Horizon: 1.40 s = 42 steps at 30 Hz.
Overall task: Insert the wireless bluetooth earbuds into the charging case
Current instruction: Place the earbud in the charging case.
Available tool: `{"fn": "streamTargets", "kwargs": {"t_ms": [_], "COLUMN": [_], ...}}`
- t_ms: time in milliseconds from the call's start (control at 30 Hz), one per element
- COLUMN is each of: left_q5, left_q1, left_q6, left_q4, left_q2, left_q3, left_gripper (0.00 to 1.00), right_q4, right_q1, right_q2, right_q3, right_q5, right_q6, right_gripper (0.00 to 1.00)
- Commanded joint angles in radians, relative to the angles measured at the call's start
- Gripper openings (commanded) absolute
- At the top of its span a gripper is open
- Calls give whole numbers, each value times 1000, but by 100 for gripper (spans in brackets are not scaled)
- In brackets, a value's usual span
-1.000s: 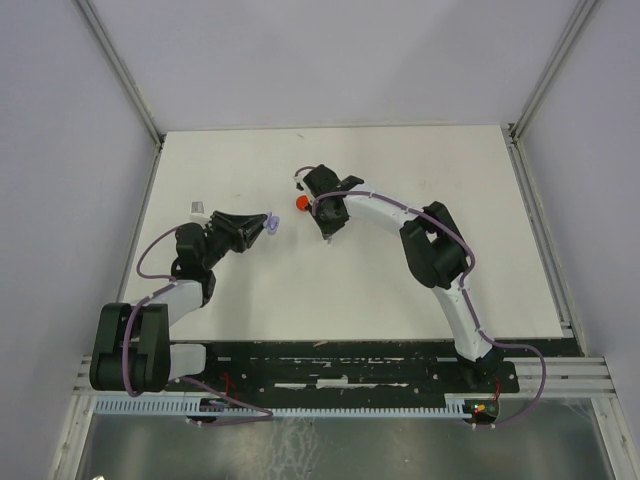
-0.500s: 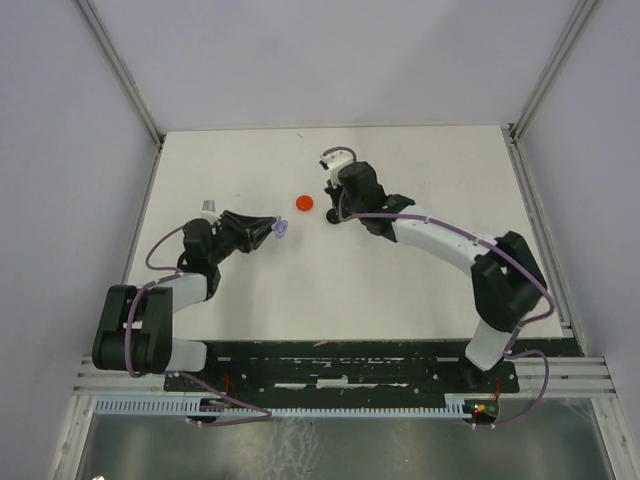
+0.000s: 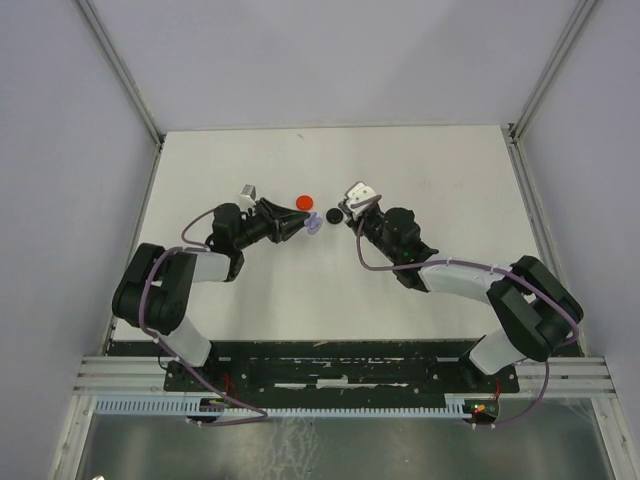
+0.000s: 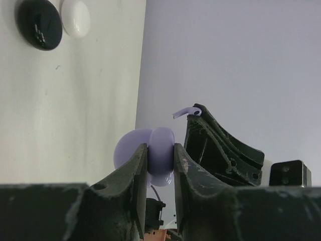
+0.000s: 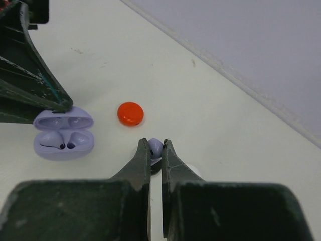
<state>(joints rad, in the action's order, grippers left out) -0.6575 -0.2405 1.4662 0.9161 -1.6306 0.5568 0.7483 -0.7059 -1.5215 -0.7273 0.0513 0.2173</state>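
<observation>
The open lavender charging case (image 5: 63, 134) is held off the table by my left gripper (image 4: 160, 148), which is shut on its body. In the right wrist view its lid is up and two wells face me. A lavender earbud (image 5: 155, 146) sits pinched between the tips of my right gripper (image 5: 156, 143), just right of the case. In the left wrist view its stem (image 4: 182, 112) pokes out of the right fingers (image 4: 210, 135). From the top view the case (image 3: 314, 222) and my right gripper (image 3: 342, 213) almost meet at mid-table.
A red disc (image 3: 305, 201) lies just behind the case. A black disc (image 4: 40, 22) and a white disc (image 4: 75, 17) lie side by side under my right gripper. Grey walls enclose the white table (image 3: 440, 170).
My left arm has carried the case to the right, to mid-table. My right arm has swung round and come up facing it, and its jaws have closed on the lavender earbud.
</observation>
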Motion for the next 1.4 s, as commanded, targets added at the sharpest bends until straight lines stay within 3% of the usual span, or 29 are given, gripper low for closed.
{"fn": "streamTargets", "kwargs": {"t_ms": [0,467,1367], "left_q5": [-21,-15,-21], "left_q1": [-34,-68,-85], "left_q6": [60,113,184], "left_q4": [99,141,239], "left_q2": [-23,-71,-86], "left_q3": [54,95,83], "left_gripper": [3,3,3], "right_q4": [273,309,327], "right_q1": [-7,-53,-79], "right_q2": [38,15,-34], "right_q3": [29,64,104], "right_q5": [-88,-191,-156], "right_q6": [98,241,346], "right_gripper": [1,1,1]}}
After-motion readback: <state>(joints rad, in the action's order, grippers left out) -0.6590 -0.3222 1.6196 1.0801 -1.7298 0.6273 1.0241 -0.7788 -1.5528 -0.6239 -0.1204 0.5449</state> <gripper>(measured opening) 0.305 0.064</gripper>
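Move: The left hand already pinches the open purple charging case; the purple earbud lies about 9 cm to its right, 4 cm ahead and 2 cm higher, held in the right fingers. From the right hand, the case sits some 8 cm left, 4 cm back and slightly lower. On the table roughly 17 cm below the right hand, the black case is 9 cm ahead with no sideways offset, and the red case 14 cm ahead and 10 cm left. Back and to the left by about 5 cm, the right hand carries the pinched earbud to the open case, arching up some 4 cm and then sinking most of that again, while its fingers tip up and swing counter-clockwise. The left hand brings the case rightward to meet it, rising a little and rolling slightly; both grips stay shut, and the right hand all but stops at the wells. ##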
